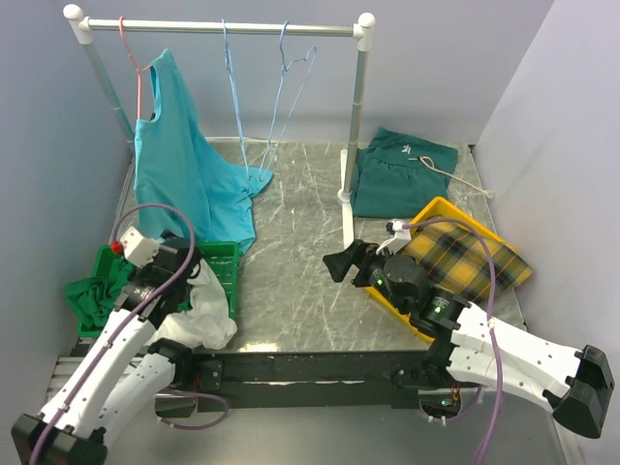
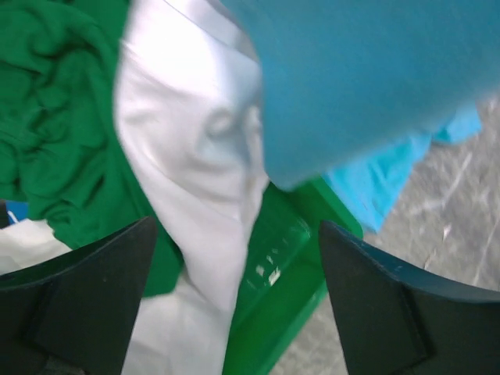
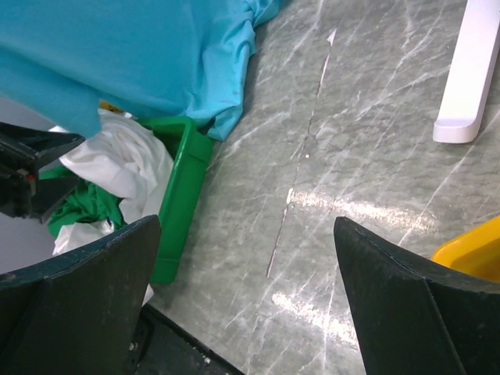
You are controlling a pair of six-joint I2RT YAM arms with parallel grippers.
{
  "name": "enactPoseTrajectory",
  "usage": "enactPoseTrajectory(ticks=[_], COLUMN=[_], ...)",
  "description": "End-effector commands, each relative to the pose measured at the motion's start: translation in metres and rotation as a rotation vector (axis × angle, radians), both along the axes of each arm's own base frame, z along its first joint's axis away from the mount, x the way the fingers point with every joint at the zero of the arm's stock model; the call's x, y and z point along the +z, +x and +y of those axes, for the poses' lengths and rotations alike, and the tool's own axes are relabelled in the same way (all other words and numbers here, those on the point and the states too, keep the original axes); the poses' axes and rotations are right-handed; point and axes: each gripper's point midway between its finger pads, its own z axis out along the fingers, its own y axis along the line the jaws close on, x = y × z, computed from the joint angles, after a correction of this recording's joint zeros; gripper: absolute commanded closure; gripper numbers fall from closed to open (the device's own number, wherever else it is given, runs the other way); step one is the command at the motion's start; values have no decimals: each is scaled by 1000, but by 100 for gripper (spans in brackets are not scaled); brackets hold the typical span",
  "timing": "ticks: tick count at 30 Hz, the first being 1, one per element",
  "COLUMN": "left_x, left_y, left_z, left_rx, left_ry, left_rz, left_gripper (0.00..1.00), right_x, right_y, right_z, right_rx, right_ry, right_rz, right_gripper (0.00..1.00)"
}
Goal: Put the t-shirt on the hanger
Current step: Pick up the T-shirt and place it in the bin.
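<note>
The green t-shirt [image 1: 92, 291] lies crumpled in the left part of a green bin [image 1: 228, 266], beside a white garment [image 1: 208, 315]. My left gripper [image 1: 177, 260] hovers over this bin. In the left wrist view the t-shirt [image 2: 55, 141] lies to the left, and the left gripper [image 2: 236, 234] stands open above the white cloth [image 2: 195, 156] and the bin's wall [image 2: 289, 273], holding nothing. Two light-blue wire hangers [image 1: 232, 87] [image 1: 291, 73] hang on the rack's bar. My right gripper [image 1: 344, 263] is open over bare table [image 3: 246, 226], with the t-shirt [image 3: 86, 207] at its far left.
A turquoise shirt [image 1: 179, 165] on a pink hanger [image 1: 131, 53] drapes from the rack down over the bin. The rack's white post [image 1: 351, 184] and foot [image 3: 469, 78] stand mid-table. A dark teal garment [image 1: 402, 170] lies at the back right, and a yellow bin with plaid cloth [image 1: 465, 257] sits right.
</note>
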Motion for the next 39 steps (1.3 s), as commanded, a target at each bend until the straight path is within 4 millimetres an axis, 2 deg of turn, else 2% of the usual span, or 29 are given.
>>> enactPoseTrajectory(ticks=[1, 4, 6, 11, 17, 21, 22, 23, 29, 30, 33, 35, 36, 39], left_x=[10, 24, 41, 64, 61, 49, 44, 36, -3, -5, -25, -40, -48, -62], left_y=[6, 8, 13, 14, 18, 19, 16, 19, 23, 25, 18, 14, 15, 15], left_z=[14, 25, 23, 45, 84, 105, 116, 111, 122, 122, 132, 133, 132, 135], left_rx=[46, 71, 37, 108, 213, 252, 291, 254, 353, 370, 480, 518, 532, 558], left_ry=[-48, -63, -85, -72, -116, -211, -231, -282, -395, -418, -434, -451, -471, -474], left_rz=[-62, -130, -184, -198, -198, -205, -207, -200, -152, -163, -139, -114, -102, -82], left_gripper=[13, 15, 17, 17, 12, 12, 12, 12, 17, 21, 29, 30, 31, 33], right_x=[11, 10, 10, 7, 6, 10, 6, 6, 4, 3, 0, -3, 2, 3], right_y=[0, -1, -1, -2, -3, -4, -5, -5, -6, -6, -7, -8, -6, -7], right_z=[-2, -2, -2, 0, 1, 2, 1, 0, 3, 4, 7, 9, 11, 14], right_rx=[-2, 3, 5, 15, 30, 40, 41, 42, 55, 61, 74, 84, 85, 99], right_ry=[36, 33, 31, 21, 13, 7, -10, -12, -10, -11, -23, -30, -9, -5], right_rz=[-28, -30, -27, -22, -20, -26, -17, -18, -14, -12, -5, 2, -12, -10], right_gripper=[0, 0, 0, 0, 0, 0, 0, 0, 0, 0, 0, 0, 0, 0])
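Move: The green T-shirt lies heaped in the left part of the green bin, about 15 cm to the left of my left hand, level with it in reach and some 10 cm below. The white cloth sits about 5 cm back and 10 cm down, straight below otherwise; the hanging blue T-shirt's middle is some 18 cm ahead, about at hand height. From my right hand, the green T-shirt lies roughly 48 cm to the left, level in reach and 14 cm lower. I swing my left hand about 12 cm to the left, from over the white cloth to the green T-shirt, rising some 4 cm on the way and then dropping about 10 cm towards the heap. The wrist rolls roughly 40 degrees about the fingers' line and tips steeper down while the fingers, still apart, narrow partway for a grasp. ##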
